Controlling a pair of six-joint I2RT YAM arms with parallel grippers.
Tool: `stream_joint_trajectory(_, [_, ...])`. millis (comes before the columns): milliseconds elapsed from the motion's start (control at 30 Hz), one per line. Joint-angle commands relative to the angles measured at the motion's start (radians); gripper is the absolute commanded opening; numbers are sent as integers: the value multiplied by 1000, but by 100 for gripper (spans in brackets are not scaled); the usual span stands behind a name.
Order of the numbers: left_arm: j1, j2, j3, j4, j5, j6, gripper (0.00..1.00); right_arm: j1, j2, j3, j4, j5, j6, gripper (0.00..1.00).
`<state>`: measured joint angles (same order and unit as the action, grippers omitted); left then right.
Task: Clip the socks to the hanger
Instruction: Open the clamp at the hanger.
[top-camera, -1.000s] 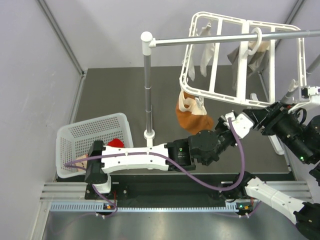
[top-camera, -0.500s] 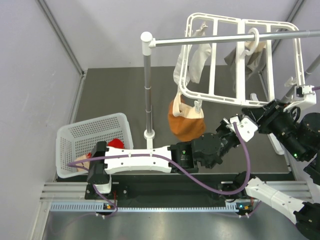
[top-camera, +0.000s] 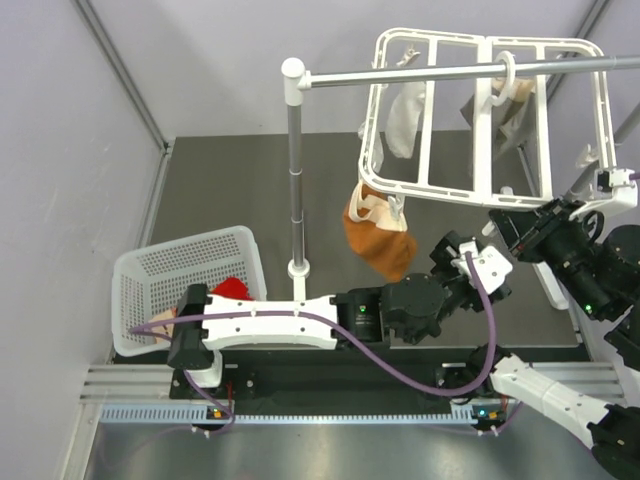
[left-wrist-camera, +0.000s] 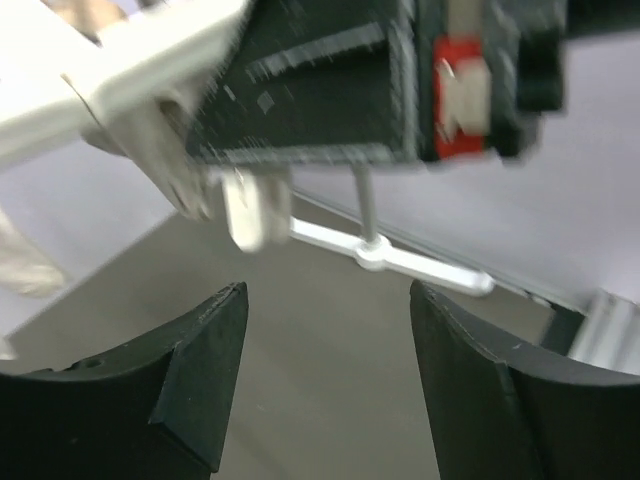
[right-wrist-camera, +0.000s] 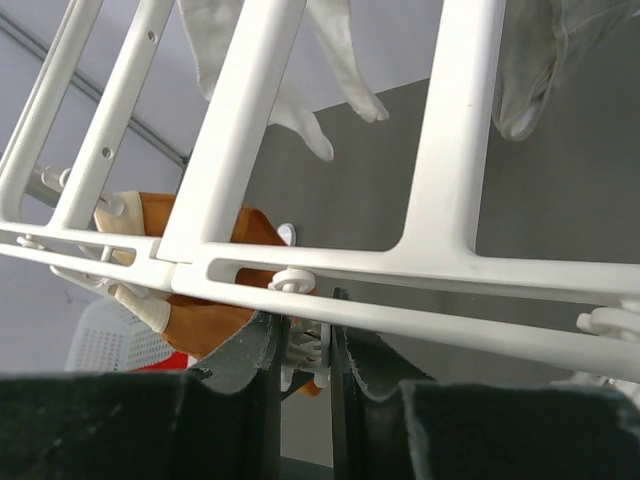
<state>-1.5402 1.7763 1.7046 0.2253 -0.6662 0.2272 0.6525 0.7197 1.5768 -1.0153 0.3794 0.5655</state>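
Observation:
The white hanger (top-camera: 430, 190) hangs tilted from the rail, filling the top of the right wrist view (right-wrist-camera: 300, 265). An orange sock (top-camera: 378, 240) with a pale cuff hangs from its near left corner (right-wrist-camera: 205, 300). White socks (top-camera: 405, 115) and greyish ones (top-camera: 510, 110) hang further back. A red sock (top-camera: 232, 288) lies in the basket. My right gripper (right-wrist-camera: 305, 325) is shut on a small white clip peg (right-wrist-camera: 312, 348) under the hanger's near bar. My left gripper (left-wrist-camera: 327, 292) is open and holds nothing, just below and left of the right gripper (top-camera: 505, 225).
A white perforated basket (top-camera: 190, 270) sits at the near left. The grey pole (top-camera: 295, 170) stands mid-table on its foot (top-camera: 298, 268) and carries the rail (top-camera: 450, 72). A second white stand foot (left-wrist-camera: 400, 255) lies on the dark table ahead of the left gripper.
My left jaws have opened and the arm has barely moved; the orange sock still hangs on the hanger. My right jaws have closed on a peg. The hanger has swung slightly.

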Motion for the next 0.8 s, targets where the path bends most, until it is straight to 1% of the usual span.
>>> stream_joint_trajectory(0, [-5,-139,-32,-95,91,-144,72,10,-5,-30,40,21,-27,0])
stream_joint_trajectory(67, [-1,-190,-81,-144,150,-202,72,10,-14,-38,44,24,-33,0])
stream_joint_trajectory(133, [8,-273,-153,-164,157,-287,71,10,-19,-46,50,32,-45,0])
stream_joint_trajectory(233, [20,-383,-248,-221,113,-376,68,12,-37,-58,64,33,-64,0])
stream_joint_trajectory(300, [35,-448,-292,-337,44,-420,67,12,-45,-66,75,33,-81,0])
stream_joint_trajectory(367, [63,-512,-364,-397,-13,-451,65,10,-57,-73,83,38,-93,0])
stream_joint_trajectory(400, [75,-537,-391,-434,-60,-497,65,12,-60,-75,86,41,-104,0])
stream_joint_trajectory(433, [92,-561,-455,-486,-79,-523,64,12,-66,-78,89,44,-108,0])
stream_joint_trajectory(467, [132,-616,-491,-512,-90,-548,63,10,-68,-83,90,47,-119,0])
stream_joint_trajectory(500, [156,-646,-526,-535,-92,-604,62,10,-71,-86,93,49,-122,0])
stream_joint_trajectory(533, [187,-678,-595,-579,-87,-633,61,10,-72,-87,93,50,-125,0])
stream_joint_trajectory(567, [251,-737,-629,-599,-79,-664,60,10,-72,-90,93,50,-128,0])
stream_joint_trajectory(600, [287,-768,-663,-615,-70,-724,57,12,-72,-90,92,52,-134,0])
stream_joint_trajectory(633, [317,-797,-719,-644,-64,-750,56,12,-77,-92,92,53,-138,0])
stream_joint_trajectory(667, [369,-851,-743,-653,-65,-773,53,12,-80,-98,93,55,-141,0])
stream_joint_trajectory(700, [388,-873,-764,-661,-73,-802,50,12,-80,-101,92,56,-141,0])
stream_joint_trajectory(767, [426,-909,-798,-702,-113,-828,48,13,-83,-107,90,56,-142,0])
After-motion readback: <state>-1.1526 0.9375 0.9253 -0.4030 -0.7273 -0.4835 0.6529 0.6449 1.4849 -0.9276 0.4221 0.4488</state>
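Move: The red sock in the basket lies some 48 cm to the left of the left gripper, about 14 cm farther out and 36 cm below. On the way, the orange sock hangs about 17 cm left, 7 cm ahead and 9 cm lower; the foot of the stand's post is roughly 33 cm left, 20 cm ahead and 39 cm down. The right gripper already has the clamp between its fingertips, about 1 cm ahead, level sideways and in height. Bring the open left gripper away from the right gripper: back about 2 cm first, then sweep some 30 cm left past the near side of the hanging orange sock, bending forward and dropping towards the basket late. Tip the fingers down about 30 degrees, swing them counter-clockwise and narrow their gap. Keep the right fingers pinched on the clamp at the hanger's edge, easing slightly right. ##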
